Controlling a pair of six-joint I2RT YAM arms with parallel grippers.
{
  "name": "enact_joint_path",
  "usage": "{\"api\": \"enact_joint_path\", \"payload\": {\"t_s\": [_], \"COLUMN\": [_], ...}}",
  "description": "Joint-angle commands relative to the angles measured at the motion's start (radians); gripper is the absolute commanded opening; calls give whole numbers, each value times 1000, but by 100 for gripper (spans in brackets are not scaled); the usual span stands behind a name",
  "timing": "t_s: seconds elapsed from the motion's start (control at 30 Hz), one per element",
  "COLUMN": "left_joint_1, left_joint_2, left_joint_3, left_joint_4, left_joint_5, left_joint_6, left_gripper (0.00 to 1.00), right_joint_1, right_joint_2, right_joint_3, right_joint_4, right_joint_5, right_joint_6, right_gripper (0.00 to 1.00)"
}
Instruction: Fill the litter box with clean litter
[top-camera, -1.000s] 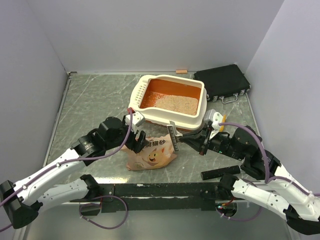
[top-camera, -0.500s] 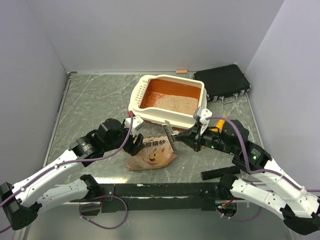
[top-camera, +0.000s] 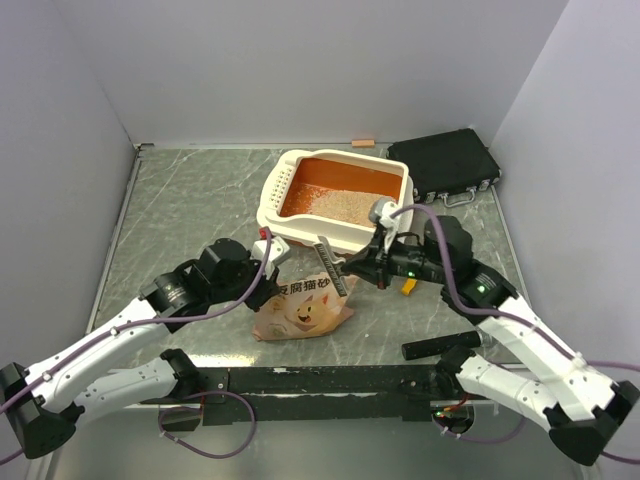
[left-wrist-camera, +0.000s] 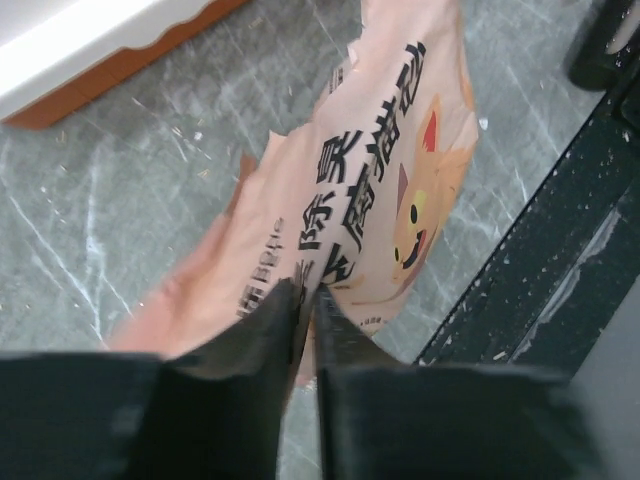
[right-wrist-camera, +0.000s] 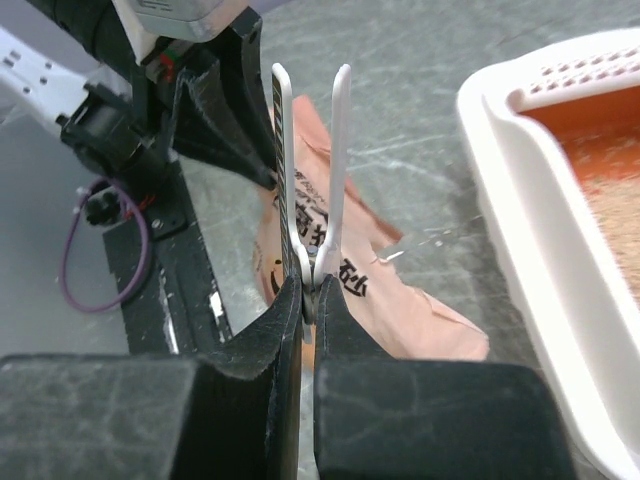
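The litter box (top-camera: 283, 190), orange with a cream rim, stands at the back centre with a layer of beige clean litter (top-camera: 338, 207) inside. The crumpled tan paper bag (top-camera: 300, 306) lies in front of it. My left gripper (top-camera: 272, 278) pinches the bag's upper left edge (left-wrist-camera: 303, 300), its jaws almost together on the paper. My right gripper (top-camera: 356, 268) is shut on the hinge end of a white clip (right-wrist-camera: 310, 170). The clip's two arms spread in a narrow V over the bag (right-wrist-camera: 400, 310). The box rim (right-wrist-camera: 520, 200) lies to the right.
A black flat case (top-camera: 445, 165) sits at the back right. A small orange-yellow scoop (top-camera: 408, 286) lies under my right arm. A black bar (top-camera: 440, 347) and the dark base rail (top-camera: 300, 378) run along the near edge. A small orange block (top-camera: 362, 143) lies by the back wall.
My left gripper's jaws have come together on the bag's edge. My right arm has swung left and back, carrying the clip over the bag's top beside the box.
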Motion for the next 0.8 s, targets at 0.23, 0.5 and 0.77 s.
{"api": "enact_joint_path", "payload": {"t_s": [0.23, 0.5, 0.77], "left_joint_1": [-5, -3, -5], "left_joint_2": [-9, -52, -77], "left_joint_3": [2, -9, -40], "left_joint_4": [2, 16, 52], "left_joint_5": [10, -16, 4], "left_joint_6": [22, 8, -3], "left_gripper": [1, 1, 1], "right_joint_1": [-15, -67, -113], "right_joint_2": [71, 190, 189], "right_joint_3": [-50, 25, -85], "right_joint_4": [255, 221, 420], "right_joint_5": [-170, -344, -551], "right_joint_6": [-205, -348, -446], "right_gripper": [0, 0, 0]}}
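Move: The near corner of the litter bag's mouth sits right between my left hand's half-closed fingers. From my right hand, which holds the open white clip, the middle of the bag mouth lies about 9 cm left, 3 cm ahead and some 12 cm below. From that hand the litter box is roughly 26 cm ahead and 4 cm left, 22 cm down; the yellow scoop about 16 cm ahead, 18 cm right, 28 cm down. I shut my left fingers on the corner of the bag mouth and then hold it nearly still. My right hand keeps its grip on the open clip and carries it left, down and a little forward, about 5 cm in all, towards the bag mouth, swinging some 20 degrees counter-clockwise until the fingers point almost straight left, and rolling its forward side upward. ##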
